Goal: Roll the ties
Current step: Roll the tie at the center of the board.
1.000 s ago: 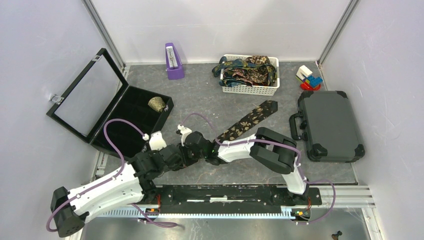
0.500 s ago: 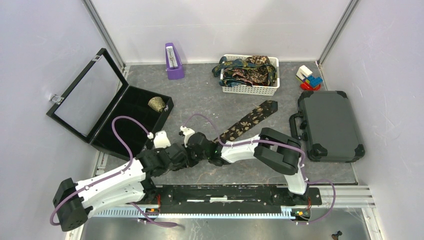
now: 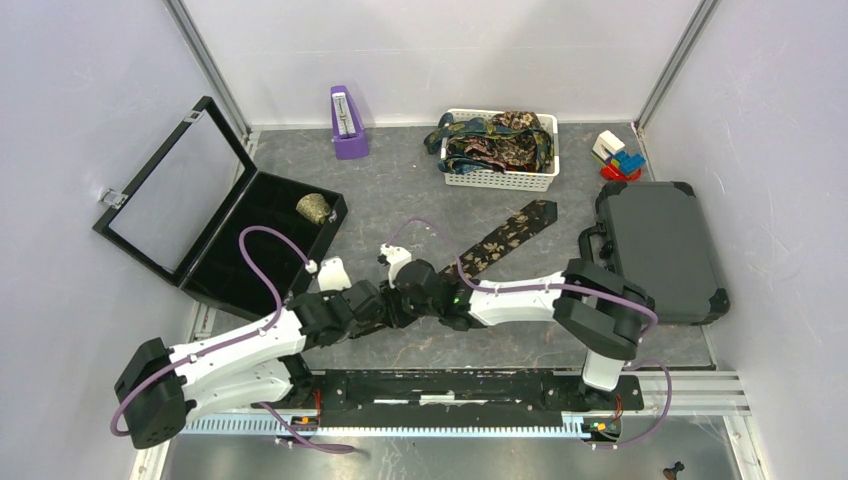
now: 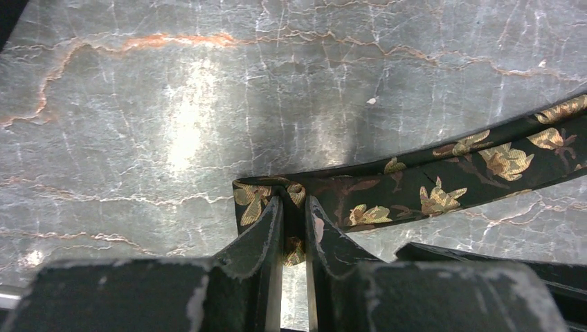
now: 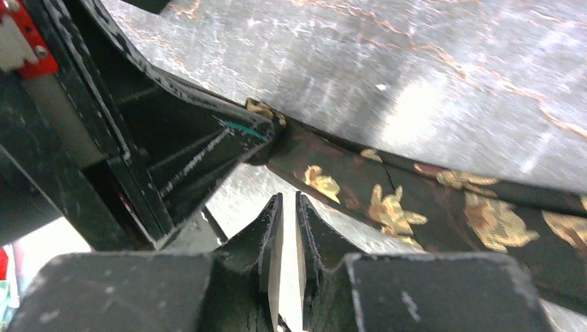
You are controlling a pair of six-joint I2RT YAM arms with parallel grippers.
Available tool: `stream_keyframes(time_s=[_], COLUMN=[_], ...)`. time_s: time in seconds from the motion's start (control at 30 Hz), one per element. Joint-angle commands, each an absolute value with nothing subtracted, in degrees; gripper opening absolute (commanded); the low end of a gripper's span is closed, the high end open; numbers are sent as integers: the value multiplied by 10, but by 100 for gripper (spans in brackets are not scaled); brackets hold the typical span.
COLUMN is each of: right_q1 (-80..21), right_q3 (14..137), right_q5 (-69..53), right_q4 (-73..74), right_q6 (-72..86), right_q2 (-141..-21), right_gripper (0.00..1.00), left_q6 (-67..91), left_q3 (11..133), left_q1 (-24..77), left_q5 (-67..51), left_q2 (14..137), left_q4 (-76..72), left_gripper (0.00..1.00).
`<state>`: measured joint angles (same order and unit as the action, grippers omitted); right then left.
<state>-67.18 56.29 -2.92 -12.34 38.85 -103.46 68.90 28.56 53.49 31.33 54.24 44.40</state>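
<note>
A dark brown tie (image 3: pixel 505 232) with a gold floral print lies slantwise on the grey table, its wide pointed end toward the white basket. Its narrow end is folded over, and my left gripper (image 4: pixel 294 202) is shut on that fold; the rest of the tie (image 4: pixel 443 176) runs off to the right. My right gripper (image 5: pixel 289 198) is shut with nothing between its fingers, just short of the tie (image 5: pixel 387 204) and beside the left fingers (image 5: pixel 208 155). From above, the left gripper (image 3: pixel 383 308) and right gripper (image 3: pixel 402 298) meet at the tie's near end.
A white basket (image 3: pixel 500 182) at the back holds more ties (image 3: pixel 495 145). An open black case (image 3: pixel 250 250) at left holds a rolled tie (image 3: pixel 315 208). A purple metronome (image 3: pixel 347 125), toy blocks (image 3: pixel 620 158) and a grey hard case (image 3: pixel 660 250) stand around.
Both arms have shifted right and slightly away from the near edge, staying together at the tie's near end. The jaws of both look unchanged.
</note>
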Motion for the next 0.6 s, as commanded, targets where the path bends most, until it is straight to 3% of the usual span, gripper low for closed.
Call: stream_keyframes(time_s=[0.0, 0.3, 0.57], right_q1=[-666, -658, -658], right_q3=[525, 488, 490], right_q5=[23, 34, 35], right_q4=[-107, -112, -114], right_q6=[368, 368, 368], right_q2=[-978, -953, -947], right_gripper=[18, 18, 18], left_q6=[678, 671, 673], left_q3=[278, 282, 293], left_q1=[541, 550, 562], left_q5=[314, 315, 325], left_q2=[549, 579, 591], left_q4=[391, 369, 367], left_gripper=[6, 22, 57])
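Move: The left hand still pinches the tie's folded near end; the spot on the strip where it is laid is about 2 cm to this hand's right, 1 cm ahead and 1 cm below. The tie's far end lies some 23 cm ahead and 38 cm to the right, the black box about 15 cm ahead and 22 cm to the left. From the right hand, that spot is roughly 3 cm ahead, 3 cm left and 3 cm below. Left hand draws the fold 2.5 cm right, then opens to release; right, still shut, withdraws 4.5 cm right. ##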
